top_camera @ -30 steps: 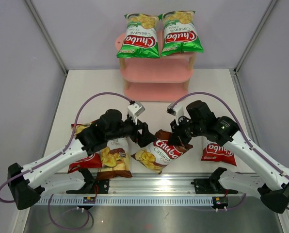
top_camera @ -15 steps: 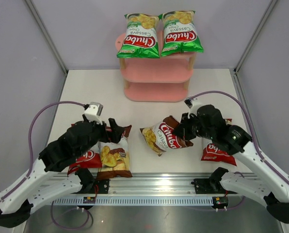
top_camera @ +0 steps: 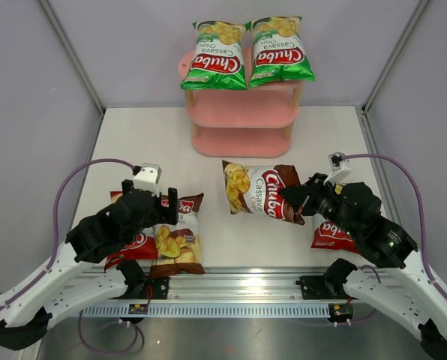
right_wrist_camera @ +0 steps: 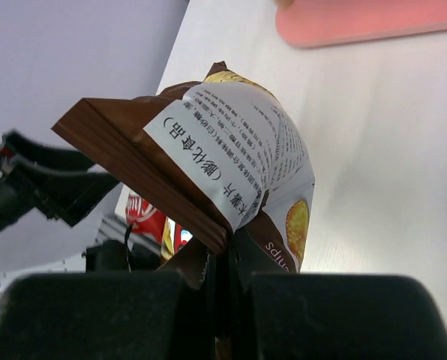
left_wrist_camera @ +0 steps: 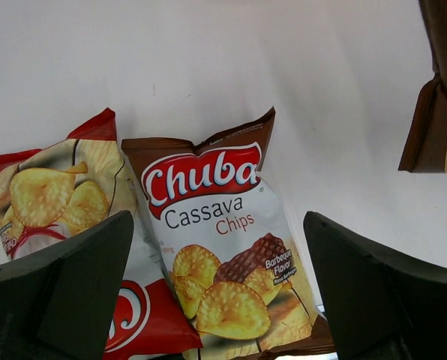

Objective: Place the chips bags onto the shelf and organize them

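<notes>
The pink shelf point(top_camera: 242, 112) stands at the back with two green chips bags point(top_camera: 214, 56) point(top_camera: 281, 51) side by side on its top board. My right gripper point(top_camera: 297, 196) is shut on the edge of a brown bag point(top_camera: 262, 191), which hangs above the table in front of the shelf. In the right wrist view its crimped seam point(right_wrist_camera: 231, 150) is pinched in my right gripper point(right_wrist_camera: 227, 289). My left gripper point(top_camera: 154, 208) stands open above a second brown bag point(left_wrist_camera: 223, 240) and a red bag point(left_wrist_camera: 58, 195) lying at the front left, with nothing between its fingers.
Another red bag point(top_camera: 332, 234) lies at the front right, partly under my right arm. The shelf's bottom board point(right_wrist_camera: 373, 19) shows at the top of the right wrist view. A metal rail point(top_camera: 238, 289) runs along the table's near edge. Grey walls close in both sides.
My right gripper carried the brown bag right and toward the shelf, turning it. My left arm drew back to the left, opened wider, and now hovers over the front-left bags.
</notes>
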Tool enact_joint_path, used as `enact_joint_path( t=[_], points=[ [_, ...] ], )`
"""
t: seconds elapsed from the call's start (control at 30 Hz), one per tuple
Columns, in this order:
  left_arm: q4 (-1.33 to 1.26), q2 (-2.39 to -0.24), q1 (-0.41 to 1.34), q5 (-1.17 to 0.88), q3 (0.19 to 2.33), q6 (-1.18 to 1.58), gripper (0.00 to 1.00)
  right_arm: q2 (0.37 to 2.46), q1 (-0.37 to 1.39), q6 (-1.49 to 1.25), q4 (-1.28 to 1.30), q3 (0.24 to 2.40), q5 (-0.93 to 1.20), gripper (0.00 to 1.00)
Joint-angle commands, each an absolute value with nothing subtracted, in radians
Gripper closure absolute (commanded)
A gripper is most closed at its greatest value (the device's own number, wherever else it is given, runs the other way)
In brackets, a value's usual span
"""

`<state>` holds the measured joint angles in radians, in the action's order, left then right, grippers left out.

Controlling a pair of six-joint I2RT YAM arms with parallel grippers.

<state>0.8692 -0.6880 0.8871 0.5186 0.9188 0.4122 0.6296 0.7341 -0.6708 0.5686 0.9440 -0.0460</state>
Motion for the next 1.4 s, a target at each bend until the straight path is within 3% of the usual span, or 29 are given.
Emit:
enact_joint_path(
  t=[0.0,0.23,0.47,0.87,1.37],
  points=[
    [0.847,-0.606,0.885,0.583,0.917,0.419,0.01,0.551,0.738,-0.799,0.361,0.905,-0.239,1.00],
    [0.859,-0.565,0.884,0.632,0.920,0.437,0.01,0.505,0.739,-0.965,0.108,0.761,-0.458,1.00],
    [0.848,-0.568,0.819,0.598,0.920,0.422,0.01,0.603,0.735,-0.988,-0.111,0.741,-0.569,1.00],
    [0.833,-0.522,0.785,0.560,0.913,0.413,0.01,0.771,0.473,-1.166,-0.280,0.747,-0.308,1.00],
    [0.824,-0.515,0.785,0.543,0.908,0.407,0.01,0.925,0.403,-1.256,-0.431,0.732,-0.342,1.00]
  ],
)
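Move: The barbecue bag, already pinched by one end in the right hand, is bound for the shelf's middle tier, about 34 cm ahead, 14 cm to that hand's left and some 11 cm below. The right-hand green bag, up on the top tier, is about 34 cm ahead, 4 cm left and 15 cm above; the red bag on the table is 3 cm ahead, 16 cm right and 29 cm below. From the left hand the middle tier lies 33 cm ahead, 25 cm right and a little below. The barbecue bag is carried forward to the middle tier's right front by the right hand, which first slips a little to its right, then goes steadily out, some 16 cm in all with a slight rise. Meanwhile the wrist swings about 35 degrees clockwise and rolls its left side up, the fingers keeping their pinch. The empty left hand, still open, eases some 4 cm left and a bit up. ##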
